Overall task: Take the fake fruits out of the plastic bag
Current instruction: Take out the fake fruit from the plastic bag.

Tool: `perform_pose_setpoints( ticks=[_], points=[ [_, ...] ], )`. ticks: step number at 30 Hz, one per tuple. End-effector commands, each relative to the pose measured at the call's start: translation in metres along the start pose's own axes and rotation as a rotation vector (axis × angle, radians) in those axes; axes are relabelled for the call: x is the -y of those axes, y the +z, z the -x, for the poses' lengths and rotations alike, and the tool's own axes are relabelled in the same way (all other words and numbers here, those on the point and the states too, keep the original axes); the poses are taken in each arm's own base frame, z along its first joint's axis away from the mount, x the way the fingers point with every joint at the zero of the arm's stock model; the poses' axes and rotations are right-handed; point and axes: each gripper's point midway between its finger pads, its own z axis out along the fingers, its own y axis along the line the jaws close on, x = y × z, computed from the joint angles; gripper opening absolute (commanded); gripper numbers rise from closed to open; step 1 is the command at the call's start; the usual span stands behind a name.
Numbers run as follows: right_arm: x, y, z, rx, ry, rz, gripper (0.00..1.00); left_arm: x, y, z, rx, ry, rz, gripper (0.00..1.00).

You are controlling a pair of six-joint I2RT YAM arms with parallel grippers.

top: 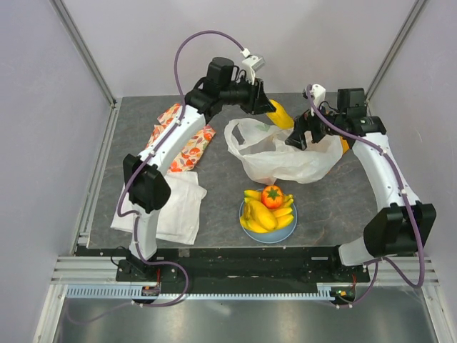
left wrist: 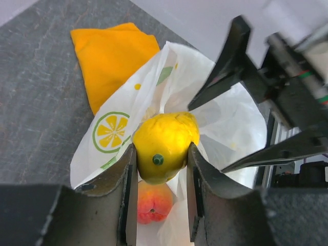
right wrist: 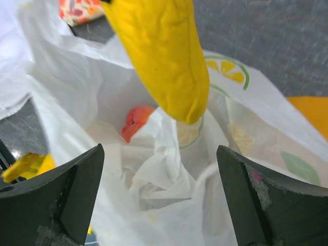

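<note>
My left gripper is shut on a long bumpy yellow fruit with a green stem dot, held above the mouth of the white plastic bag. The fruit also shows in the top view and the right wrist view. A peach lies inside the bag, also seen in the right wrist view. My right gripper is wide open and empty over the crumpled bag. Yellow bananas and a red-orange fruit with a green top lie on the light-blue plate.
An orange floral cloth lies at the back left and a flat white cloth at the front left. A plain orange cloth lies behind the bag. White walls and metal rails enclose the grey table.
</note>
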Motion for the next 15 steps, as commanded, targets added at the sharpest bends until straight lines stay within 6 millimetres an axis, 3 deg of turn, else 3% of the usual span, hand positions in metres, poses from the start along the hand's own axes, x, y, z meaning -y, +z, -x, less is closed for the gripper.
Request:
perform_pose_setpoints(
  ticks=[1,4,6,8,10,15],
  points=[
    [-0.013,-0.021,0.038,0.106,-0.011,0.017,0.98,0.003,-0.03,0.034,0.075,0.063,0.026,0.02],
    [0.014,-0.033,0.048,0.107,-0.047,-0.157,0.98,0.007,-0.034,0.039,0.086,0.073,0.024,0.01],
    [0.008,-0.045,0.064,0.135,-0.117,-0.154,0.98,0.012,-0.037,0.041,0.089,0.067,0.012,0.02],
    [-0.01,-0.047,0.073,0.179,-0.139,-0.072,0.98,0.024,-0.041,0.042,0.086,0.064,-0.047,0.02],
    [-0.022,-0.045,0.077,0.207,-0.135,-0.008,0.98,0.034,-0.042,0.038,0.073,0.042,-0.105,0.01],
    [-0.025,-0.032,0.068,0.199,-0.149,0.019,0.98,0.054,-0.048,0.029,0.051,0.001,-0.192,0.02]
  ],
)
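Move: The blue plate for the yellow fruit in the left gripper lies about 26 cm back of that hand, 2 cm to its right and 25 cm lower, with the tomato on its far part, about 21 cm back and 3 cm right. The plastic bag's middle is some 6 cm back and 9 cm right. From the empty right hand, the bag is about 12 cm below, 2 cm back and 2 cm left; the plate is 20 cm back and 9 cm left. Keep the left gripper's hold on the yellow fruit and raise it about 2 cm while easing left and a touch forward, away from the right hand; then draw it back some 2 cm. Meanwhile lift the empty right gripper about 6 cm up above the bag, fingers staying wide open and tipping up some 10 degrees. ##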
